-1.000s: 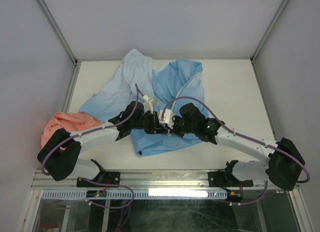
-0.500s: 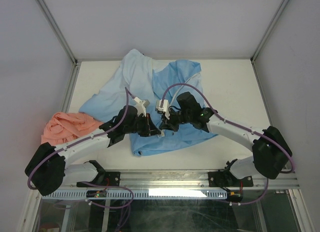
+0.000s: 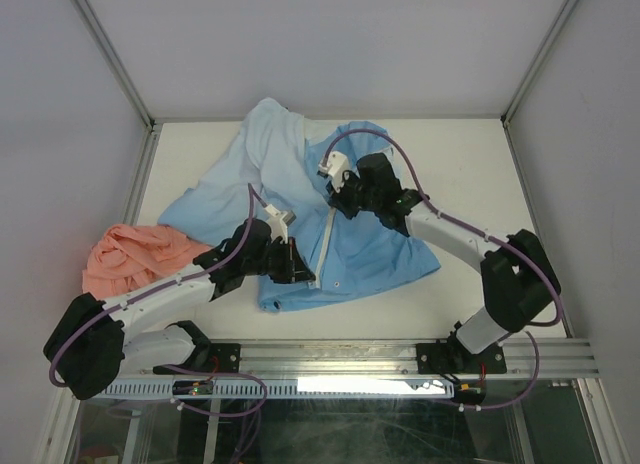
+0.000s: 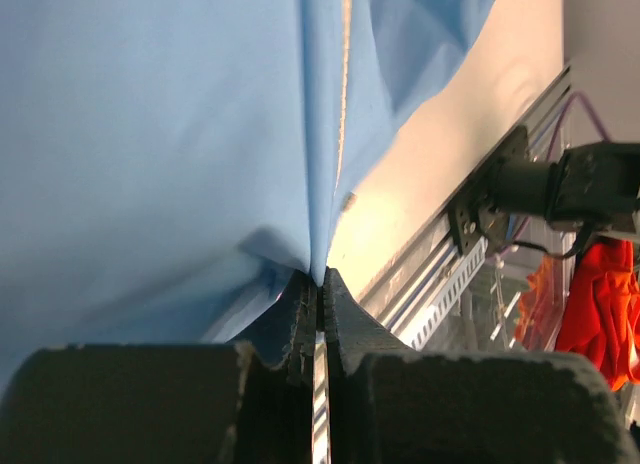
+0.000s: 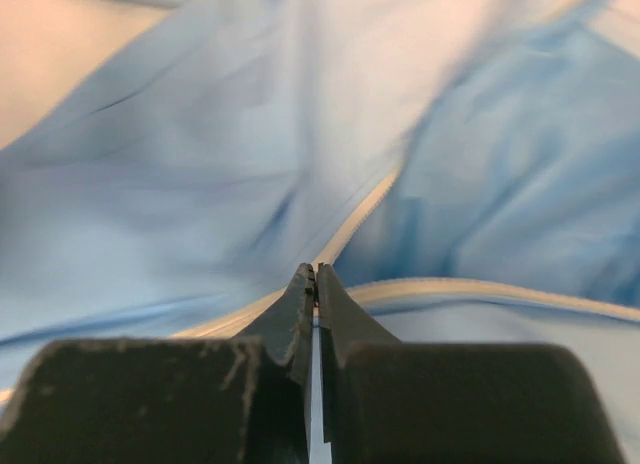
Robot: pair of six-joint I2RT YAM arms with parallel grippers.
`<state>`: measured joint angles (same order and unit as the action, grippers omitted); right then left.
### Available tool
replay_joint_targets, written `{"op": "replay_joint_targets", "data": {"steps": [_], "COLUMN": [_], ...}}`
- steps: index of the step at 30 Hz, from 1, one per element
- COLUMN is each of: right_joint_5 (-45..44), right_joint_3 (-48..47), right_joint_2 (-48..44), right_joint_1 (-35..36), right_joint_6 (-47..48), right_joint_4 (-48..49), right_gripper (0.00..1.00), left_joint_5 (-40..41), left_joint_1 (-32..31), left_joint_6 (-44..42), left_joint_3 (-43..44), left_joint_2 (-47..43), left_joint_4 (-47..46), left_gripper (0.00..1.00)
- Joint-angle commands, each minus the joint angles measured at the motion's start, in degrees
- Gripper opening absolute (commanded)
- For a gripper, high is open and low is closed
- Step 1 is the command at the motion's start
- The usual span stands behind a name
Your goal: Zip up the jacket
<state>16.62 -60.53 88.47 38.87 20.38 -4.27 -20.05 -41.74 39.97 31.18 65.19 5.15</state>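
Note:
The light blue jacket lies spread on the table. Its white zipper runs as a straight joined line from the hem up to my right gripper. My left gripper is shut on the jacket's bottom edge at the foot of the zipper. In the left wrist view the fabric is pulled taut from the tips and the zipper runs away from them. My right gripper is shut at the point where the two zipper tapes meet, seen in the right wrist view. The pull itself is hidden between the tips.
A salmon-pink garment lies bunched at the left edge of the table. Paler lining and a sleeve lie toward the far left. The metal rail runs along the near edge, with enclosure walls on both sides.
My right gripper has moved away from the left one toward the far side along the zipper, leaving a straight white joined line behind it. The left gripper has stayed clamped near the hem.

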Motion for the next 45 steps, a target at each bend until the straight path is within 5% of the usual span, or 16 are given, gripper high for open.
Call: {"op": "replay_joint_targets", "data": {"steps": [1, 9, 12, 21, 25, 29, 34, 40, 45], "right_joint_5": [-14.0, -18.6, -13.7, -1.1, -6.3, -9.9, -9.8, -12.1, -10.8], "right_joint_3": [-9.5, -30.0, -38.5, -21.1, -24.1, -33.8, -33.5, -14.0, -1.0], "right_joint_2": [4.9, 18.2, 20.3, 3.1, -0.6, -1.3, -7.1, -15.5, -16.1], "right_joint_1": [-8.1, -25.6, -29.4, -29.2, -32.3, -36.2, -38.7, -44.2, -49.4], "right_joint_6": [-0.2, -8.6, -8.3, -11.5, -10.5, -10.0, -10.1, -13.9, -18.9], "right_joint_4": [8.4, 6.3, 0.5, 4.8, 1.8, -5.4, -9.1, -5.9, -3.8], "right_gripper": [0.00, 0.00, 0.00, 0.00, 0.00, 0.00, 0.00, 0.00, 0.00], "left_joint_5": [-5.3, 5.1, 9.0, 19.6, 31.1, 31.0, 37.7, 46.3, 38.3], "left_joint_1": [-1.6, -1.6, -1.5, -1.2, 3.6, 12.7, 15.3, 21.5, 34.0], "left_joint_6": [-0.6, 1.3, 2.5, 0.6, -6.8, -16.8, -22.5, -21.3, -21.2], "left_joint_3": [-1.7, -0.8, 0.0, 6.5, 18.9, 36.8, 53.9, 41.3, 28.2], "left_joint_2": [-4.3, -14.4, -17.1, -14.1, -10.9, -4.7, 0.0, -3.9, -3.3], "left_joint_4": [10.7, 22.7, 24.8, 29.9, 33.6, 34.0, 37.0, 34.7, 30.4], "left_gripper": [0.00, 0.00, 0.00, 0.00, 0.00, 0.00, 0.00, 0.00, 0.00]}}
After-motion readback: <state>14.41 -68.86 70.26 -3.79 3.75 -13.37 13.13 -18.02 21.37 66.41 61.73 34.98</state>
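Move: Ahead of the right hand by about 15 cm, 13 cm to its right and some 10 cm below it, lies the collar end of the open zip; the pale collar lining is roughly 20 cm ahead, 3 cm left and 11 cm down. The hem in the left fingers is 17 cm back from the right hand and 5 cm to its left. From the left hand, the zip's collar end lies about 32 cm ahead and 18 cm right, while the salmon cloth is 34 cm left and 7 cm ahead. Running the zip pull up towards the collar, the right hand sweeps about 22 cm forward and 15 cm right while the left keeps the hem and creeps left. The right then eases back, and both rise over 20 cm, the left also going forward, and spread apart before sinking 7 to 10 cm; the right turns clockwise, the left counter-clockwise, fingers shut throughout. ##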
